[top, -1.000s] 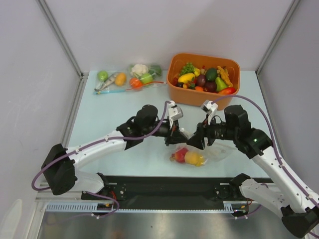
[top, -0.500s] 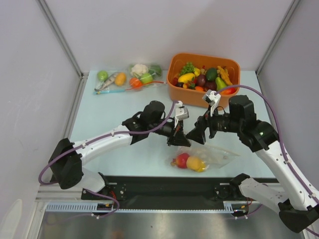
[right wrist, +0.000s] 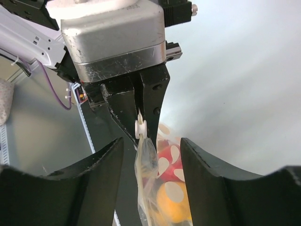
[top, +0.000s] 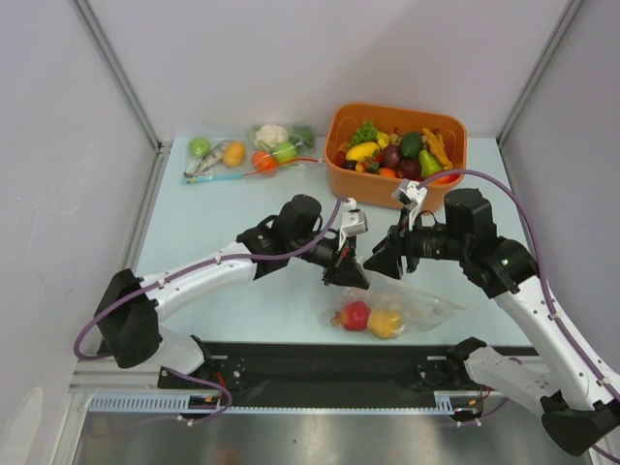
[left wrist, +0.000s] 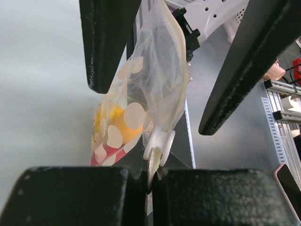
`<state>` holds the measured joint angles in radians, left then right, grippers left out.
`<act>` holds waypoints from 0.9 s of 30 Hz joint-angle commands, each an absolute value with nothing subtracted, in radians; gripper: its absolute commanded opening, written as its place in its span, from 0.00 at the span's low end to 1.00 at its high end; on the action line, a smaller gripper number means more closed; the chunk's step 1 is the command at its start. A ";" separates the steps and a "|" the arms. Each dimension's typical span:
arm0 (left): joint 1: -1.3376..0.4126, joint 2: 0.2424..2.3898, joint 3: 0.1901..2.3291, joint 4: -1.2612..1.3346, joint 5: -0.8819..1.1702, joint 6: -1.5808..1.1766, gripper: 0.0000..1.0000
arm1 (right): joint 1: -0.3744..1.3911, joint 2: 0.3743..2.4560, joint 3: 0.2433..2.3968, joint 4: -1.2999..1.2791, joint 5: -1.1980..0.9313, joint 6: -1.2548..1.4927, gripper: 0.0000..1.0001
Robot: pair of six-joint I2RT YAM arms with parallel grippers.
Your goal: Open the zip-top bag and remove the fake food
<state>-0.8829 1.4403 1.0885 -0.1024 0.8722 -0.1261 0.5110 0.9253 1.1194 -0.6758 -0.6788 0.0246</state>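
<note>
The zip-top bag [top: 412, 307] hangs from one end, its low part resting near the table's front edge. My left gripper [top: 356, 278] is shut on the end of its pale zip strip [left wrist: 151, 165], just beyond the white slider [left wrist: 158, 143]. The fake food lies inside the bag: a red fruit [top: 355, 315] and a yellow-orange one [top: 386, 323]. My right gripper [right wrist: 149, 162] is open. Its fingers [left wrist: 107, 52] stand one on each side of the bag's top edge [right wrist: 143, 155] without touching it, facing the left gripper [right wrist: 143, 101].
An orange bin [top: 387, 191] heaped with fake fruit and vegetables stands at the back right. Two other clear bags [top: 242, 155] with food lie at the back left. A black rail [top: 320, 363] runs along the table's near edge under the bag.
The right gripper has risen a little, and the bag's end has shifted slightly toward the front edge with the left one. The right jaws narrowed part of the way.
</note>
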 commanded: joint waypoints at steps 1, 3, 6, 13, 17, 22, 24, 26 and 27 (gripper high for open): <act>-0.881 1.428 1.131 -0.094 0.917 -0.091 0.00 | 0.497 0.923 1.112 -0.592 -0.745 0.044 0.56; -0.881 1.428 1.129 -0.094 0.917 -0.089 0.00 | 0.497 0.934 1.112 -0.589 -0.765 0.052 0.54; -0.881 1.430 1.129 -0.094 0.919 -0.087 0.00 | 0.497 0.948 1.108 -0.575 -0.781 0.057 0.50; -0.881 1.434 1.127 -0.089 0.919 -0.087 0.00 | 0.497 0.977 1.103 -0.583 -0.805 0.055 0.45; -0.882 1.436 1.127 -0.086 0.916 -0.089 0.00 | 0.499 0.983 1.095 -0.574 -0.821 0.061 0.41; -0.882 1.447 1.134 -0.081 0.919 -0.092 0.00 | 0.506 0.996 1.095 -0.572 -0.834 0.064 0.34; -0.882 1.450 1.132 -0.084 0.923 -0.091 0.00 | 0.506 0.997 1.095 -0.566 -0.841 0.067 0.33; -0.884 1.451 1.134 -0.083 0.925 -0.092 0.00 | 0.509 1.000 1.095 -0.558 -0.847 0.074 0.30; -0.884 1.454 1.134 -0.083 0.925 -0.092 0.00 | 0.511 1.000 1.094 -0.554 -0.847 0.072 0.29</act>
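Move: The bag's white zip slider sits about 3 cm to the right hand's left, 3 cm below it and 1 cm nearer the base. The bag's red food lies about 5 cm left and 3 cm back of the right hand, the yellow food 1 cm left and 4 cm back, both some 15 cm below. From the left hand, which already pinches the zip's end, the slider is level ahead, 2 cm to the right and 1 cm down. Leftward, slowly, the right hand eases about 2 cm towards the zip slider, sinking roughly 1 cm in the later part and turning some 5 degrees counter-clockwise. Its fingers go on narrowing, from a bit over half open to about a third, until the tips flank the slider without shutting. The left hand stays still and keeps its pinch on the zip's end. ##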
